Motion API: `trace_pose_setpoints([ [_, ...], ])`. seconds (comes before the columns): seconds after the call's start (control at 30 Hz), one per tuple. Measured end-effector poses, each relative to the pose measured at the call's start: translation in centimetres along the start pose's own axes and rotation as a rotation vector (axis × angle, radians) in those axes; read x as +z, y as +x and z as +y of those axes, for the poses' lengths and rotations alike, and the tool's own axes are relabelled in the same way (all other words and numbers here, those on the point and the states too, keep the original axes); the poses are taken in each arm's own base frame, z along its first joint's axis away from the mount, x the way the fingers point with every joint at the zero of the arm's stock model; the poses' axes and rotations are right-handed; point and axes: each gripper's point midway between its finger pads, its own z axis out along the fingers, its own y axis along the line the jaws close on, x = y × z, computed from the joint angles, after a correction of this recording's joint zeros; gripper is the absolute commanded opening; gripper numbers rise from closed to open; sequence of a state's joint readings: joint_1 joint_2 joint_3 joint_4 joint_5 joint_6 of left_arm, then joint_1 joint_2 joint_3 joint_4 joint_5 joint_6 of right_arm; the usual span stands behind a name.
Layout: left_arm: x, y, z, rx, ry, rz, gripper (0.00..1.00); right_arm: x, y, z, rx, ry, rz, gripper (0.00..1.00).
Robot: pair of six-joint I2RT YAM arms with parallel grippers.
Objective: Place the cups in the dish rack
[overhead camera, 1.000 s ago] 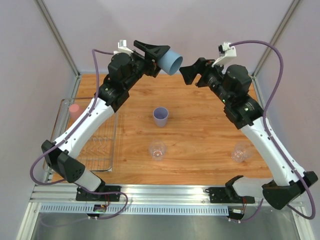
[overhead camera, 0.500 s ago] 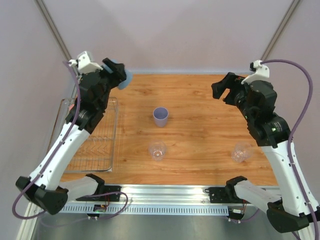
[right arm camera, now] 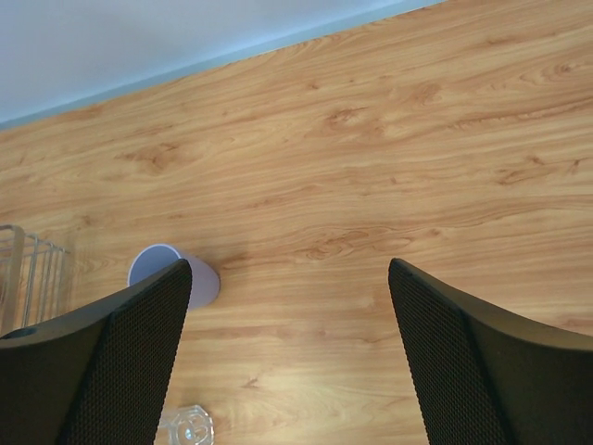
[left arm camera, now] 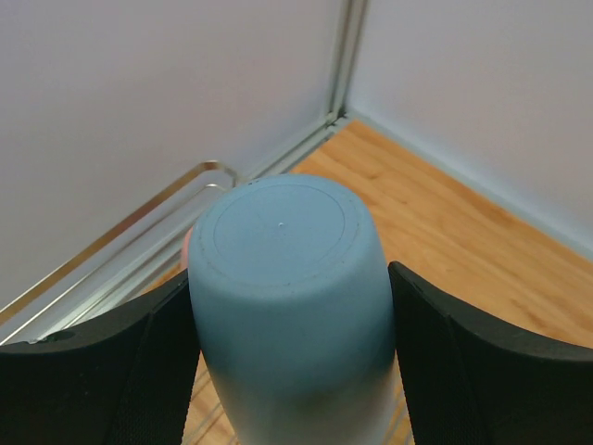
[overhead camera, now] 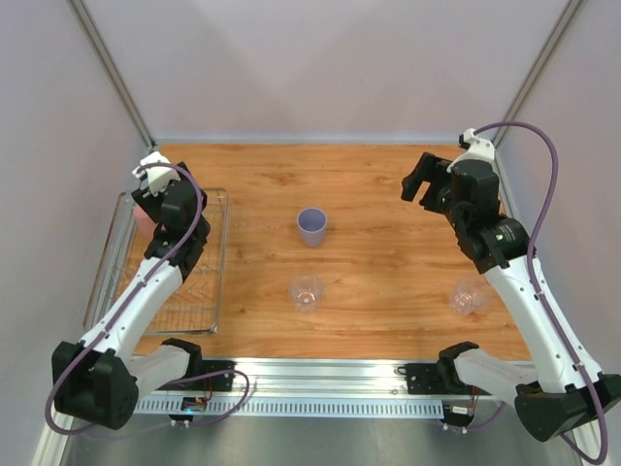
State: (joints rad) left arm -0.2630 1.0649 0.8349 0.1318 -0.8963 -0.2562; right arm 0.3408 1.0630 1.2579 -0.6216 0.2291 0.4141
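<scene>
My left gripper [overhead camera: 153, 202] is shut on the blue cup [left arm camera: 283, 241], which it holds base toward the wrist camera over the far end of the silver wire dish rack [overhead camera: 221, 264]. The arm hides that cup in the top view. A sliver of the pink cup [left arm camera: 187, 248] shows behind it in the rack [left arm camera: 139, 218]. The lavender cup [overhead camera: 311, 226] stands upright mid-table, with one clear cup [overhead camera: 306, 291] in front of it. The other clear cup [overhead camera: 468, 296] stands at the right. My right gripper [overhead camera: 419, 181] is open and empty above the far right of the table.
The right wrist view shows the lavender cup [right arm camera: 165, 269], a clear cup [right arm camera: 190, 426] and a rack corner [right arm camera: 28, 269] beyond the open right gripper [right arm camera: 289, 271]. Pale walls and metal frame posts [overhead camera: 114, 83] close in the table.
My left arm has swung left and down with the blue cup, from high over the table's far middle to the rack's far end. My right gripper has drawn back to the right.
</scene>
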Motion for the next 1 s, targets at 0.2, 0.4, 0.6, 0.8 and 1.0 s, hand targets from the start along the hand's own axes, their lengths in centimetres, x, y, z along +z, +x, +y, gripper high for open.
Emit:
trace_pose_setpoints([
  [0.2,1.7,3.7,1.6,0.008,-0.182,0.024,0.45,1.2,-0.5,-1.4,0.002,0.077,-0.012,0.90],
  [0.4,2.3,8.0,3.0,-0.044,-0.354,0.086,0.45,1.9,-1.0,-2.5,0.010,0.125,-0.022,0.90],
  [0.6,3.0,11.4,4.0,-0.091,-0.515,0.129,0.46,2.1,-0.9,-3.5,0.016,0.151,-0.022,0.90],
  [0.8,3.6,13.7,4.0,-0.067,-0.611,0.160,0.44,2.3,-1.3,-5.3,0.032,0.194,-0.026,0.90],
  [1.0,4.2,14.6,4.4,-0.023,-0.619,0.178,0.42,3.2,-1.0,-6.4,0.033,0.211,0.002,0.90],
])
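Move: The left hand already holds the upside-down blue cup above the dish rack. The open spot beside the pink cup lies about 1 cm ahead of this hand, 4 cm left and 22 cm below. The pink cup stands roughly 2 cm ahead, 9 cm left and 21 cm below; the rack's middle is some 9 cm back, 4 cm left and 24 cm down. From the empty right hand that spot is about 60 cm left, 4 cm ahead and 24 cm below. Keeping its pinch on the blue cup, the left hand lowers it about 15 cm into the rack area beside the pink cup, edging some 4 cm left and swinging about 35 degrees counter-clockwise while the fingers tip slightly down; the descent slows at the end. The empty right hand, fingers wide, drifts some 6 cm right and a little forward and down, away from the rack. ##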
